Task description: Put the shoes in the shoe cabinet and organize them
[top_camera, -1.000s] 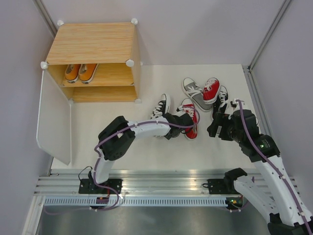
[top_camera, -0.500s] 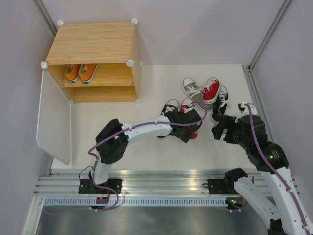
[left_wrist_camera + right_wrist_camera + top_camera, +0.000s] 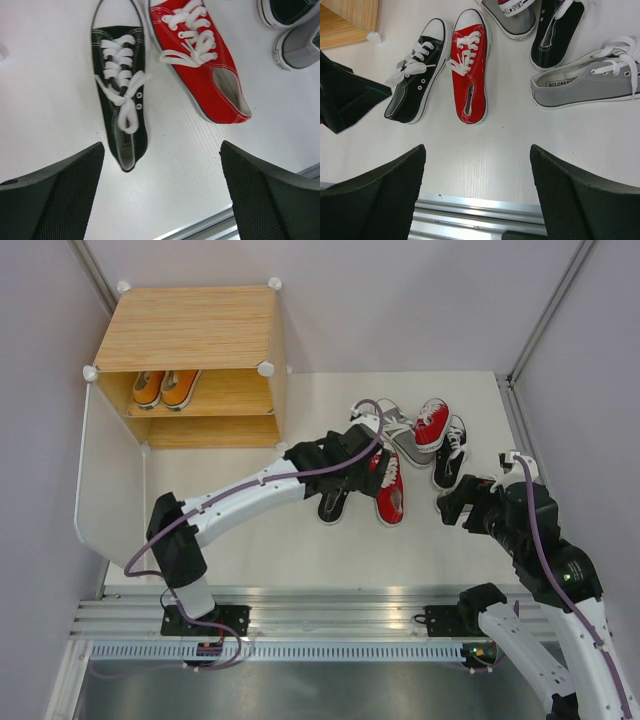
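Observation:
A black shoe [image 3: 332, 504] and a red shoe [image 3: 389, 492] lie side by side on the white table, heels toward the arms. My left gripper [image 3: 350, 462] hovers over their toes, open and empty; in its wrist view the black shoe [image 3: 120, 110] and red shoe [image 3: 202, 60] lie beyond the gripper [image 3: 160, 149]. Further right lie a grey shoe [image 3: 402, 437], a second red shoe [image 3: 432, 423] and another black shoe [image 3: 450, 453]. My right gripper [image 3: 453, 508] is open, empty, near that group. The shoe cabinet [image 3: 190, 330] holds two orange shoes [image 3: 165, 388] on its shelf.
The cabinet's white door [image 3: 110, 480] hangs open toward the near left. An aluminium rail [image 3: 320, 605] runs along the table's near edge. In the right wrist view a grey shoe [image 3: 585, 80] stands upright at the right, and the left arm [image 3: 345, 97] shows at the left.
My left gripper has opened wide and the left arm has stretched out and swung toward the far side, above the shoes' toes. The right arm has lifted a little.

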Robot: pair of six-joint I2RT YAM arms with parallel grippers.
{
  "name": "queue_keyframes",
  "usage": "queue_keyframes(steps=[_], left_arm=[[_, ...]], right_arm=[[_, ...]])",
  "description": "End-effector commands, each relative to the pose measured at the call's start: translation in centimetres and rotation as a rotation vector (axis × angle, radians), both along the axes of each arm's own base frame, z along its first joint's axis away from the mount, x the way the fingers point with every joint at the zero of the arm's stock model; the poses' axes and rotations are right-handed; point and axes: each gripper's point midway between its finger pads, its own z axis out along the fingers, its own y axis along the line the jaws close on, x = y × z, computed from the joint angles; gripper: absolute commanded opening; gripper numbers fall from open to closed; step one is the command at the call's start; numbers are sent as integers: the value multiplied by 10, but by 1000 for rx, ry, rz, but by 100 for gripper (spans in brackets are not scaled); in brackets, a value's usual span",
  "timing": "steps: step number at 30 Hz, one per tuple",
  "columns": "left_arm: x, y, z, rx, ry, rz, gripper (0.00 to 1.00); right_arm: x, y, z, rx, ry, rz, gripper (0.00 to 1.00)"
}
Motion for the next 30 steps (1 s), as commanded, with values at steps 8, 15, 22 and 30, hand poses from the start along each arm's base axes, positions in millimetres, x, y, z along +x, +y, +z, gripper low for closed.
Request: queue_keyframes(steps=[8,15,22,30], left_arm=[[4,66,-15,-83,11,81,99],[-2,69,-60,-81,25,47,97],[-3,50,-94,-112,40,-1,91],[10,52,-121,6,-41,58,76]], right_arm=[[13,10,6,17,-46,36,89],[24,19,-5,22,-18,65,89],[30,24,-15,16,17,76,89],[35,28,-18,41,30,68,89]])
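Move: The black shoe beside the red one is about 5 cm ahead of the left hand and 3 cm to its left, some 16 cm below. At the same height, the red shoe lies roughly 5 cm ahead and 7 cm to the right, and the grey shoe about 18 cm ahead and 12 cm right. From the right hand, that black shoe is about 13 cm ahead, 24 cm left and 21 cm down. Heading for the open heel end of the black shoe, the left hand swings some 8 cm left, off the red shoe's side. It then sinks, ending about 12 cm lower and easing a few centimetres back right, wide-open fingers starting to close around the opening; contact can't be seen. The open right hand drifts about 3 cm forward, slightly left and down. ##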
